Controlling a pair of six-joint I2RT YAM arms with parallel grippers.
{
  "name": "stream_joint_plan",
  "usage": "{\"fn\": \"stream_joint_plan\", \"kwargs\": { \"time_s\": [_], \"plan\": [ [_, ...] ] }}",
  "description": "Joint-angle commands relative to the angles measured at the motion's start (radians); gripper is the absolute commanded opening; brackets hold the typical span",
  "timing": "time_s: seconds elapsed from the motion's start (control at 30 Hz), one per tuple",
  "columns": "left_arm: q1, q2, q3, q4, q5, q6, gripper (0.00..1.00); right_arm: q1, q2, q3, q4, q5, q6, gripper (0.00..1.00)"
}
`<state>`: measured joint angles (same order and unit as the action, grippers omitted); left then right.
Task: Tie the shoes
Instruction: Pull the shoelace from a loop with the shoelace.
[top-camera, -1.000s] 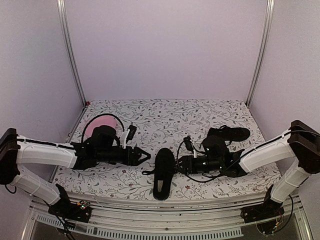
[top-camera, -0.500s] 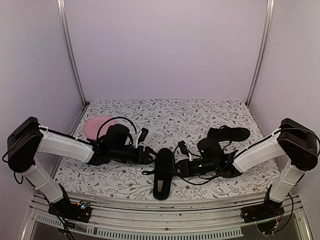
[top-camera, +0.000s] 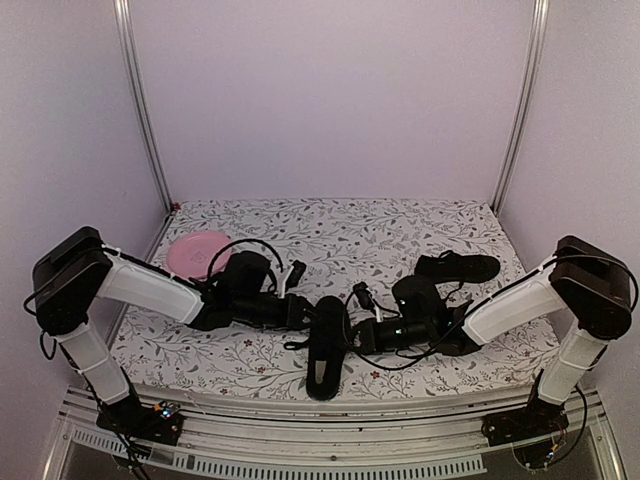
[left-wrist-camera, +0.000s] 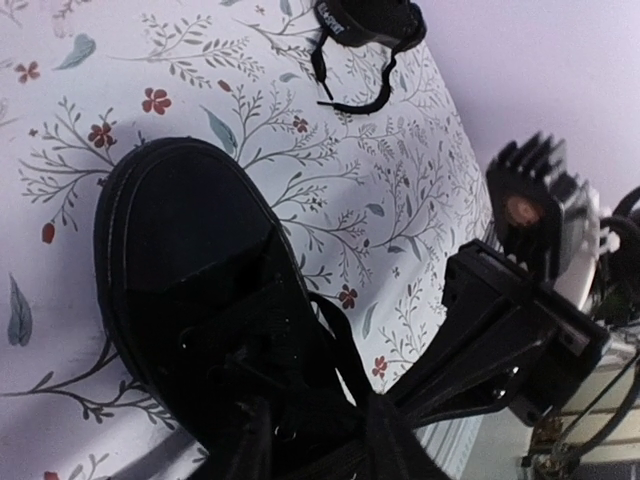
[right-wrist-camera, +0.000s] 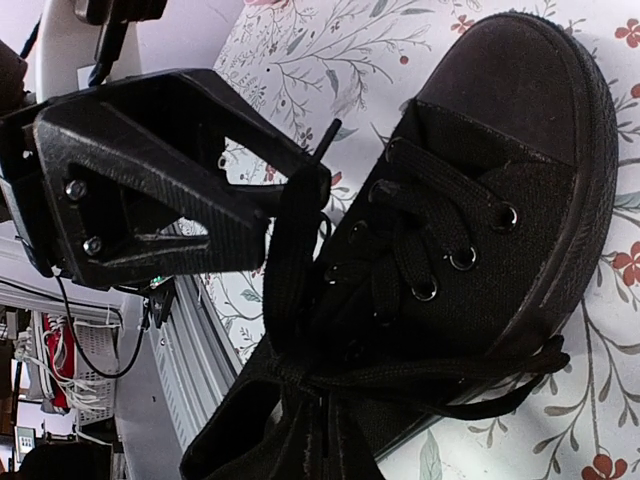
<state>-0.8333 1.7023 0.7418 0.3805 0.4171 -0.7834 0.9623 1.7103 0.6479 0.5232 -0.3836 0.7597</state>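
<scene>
The near shoe (top-camera: 325, 365) (left-wrist-camera: 180, 250) (right-wrist-camera: 500, 150), all black, lies lengthwise at the table's front middle. The other shoe (top-camera: 458, 267) (left-wrist-camera: 370, 18) lies farther back on the right. My left gripper (top-camera: 303, 312) (right-wrist-camera: 300, 190) reaches in from the left, over the near shoe's lacing. Its tips sit at a lace strand (right-wrist-camera: 290, 270) (left-wrist-camera: 345, 340). Black on black hides the gap between its jaws. My right gripper (top-camera: 352, 335) (left-wrist-camera: 405, 398) comes in from the right and is shut on that lace just above the eyelets. The two grippers nearly touch.
A pink plate (top-camera: 192, 255) sits at the back left, behind my left arm. A loose lace end (right-wrist-camera: 500, 400) trails beside the near shoe's sole. The metal front rail (top-camera: 330, 415) runs just below the shoe's heel.
Both arms have moved inward to the near shoe. The left one came away from the plate, which now shows. Both sets of jaws have narrowed, and the right has closed on the lace.
</scene>
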Motion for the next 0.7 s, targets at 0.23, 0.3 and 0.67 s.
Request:
{"fn": "stream_joint_plan", "kwargs": {
  "time_s": [0.23, 0.3, 0.67],
  "plan": [
    [0.011, 0.022, 0.007, 0.064, -0.012, -0.013, 0.0, 0.004, -0.073, -0.071, -0.019, 0.02, 0.012, 0.02],
    [0.01, 0.012, -0.001, 0.065, -0.02, -0.015, 0.0, 0.003, -0.083, -0.086, -0.028, 0.02, 0.013, 0.02],
    [0.014, -0.07, -0.063, 0.013, -0.086, 0.024, 0.0, 0.003, -0.143, -0.173, -0.085, 0.05, 0.025, 0.02]
  ]
}}
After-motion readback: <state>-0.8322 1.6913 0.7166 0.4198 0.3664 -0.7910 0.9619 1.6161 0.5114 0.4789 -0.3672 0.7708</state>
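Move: The left fingers, part open, are around the shoelace's left loop, which is practically at the hand point. The knot is some 4 cm to that hand's right, 2 cm back and a couple of centimetres lower. The right hand already pinches a lace strand close beside the knot, which is about 2 cm to its left and a touch below. From the right hand, the right loop lies about 3 cm ahead, 1 cm right and 2 cm lower. Keeping its pinch on the lace strand, the right hand draws it away from the knot, about 5 cm in all: mostly to the right, also back and down past the shoe's right side, with hardly any wrist turn. The left fingers shut fully on the left loop beside the knot, that hand staying within about a centimetre of its place. ##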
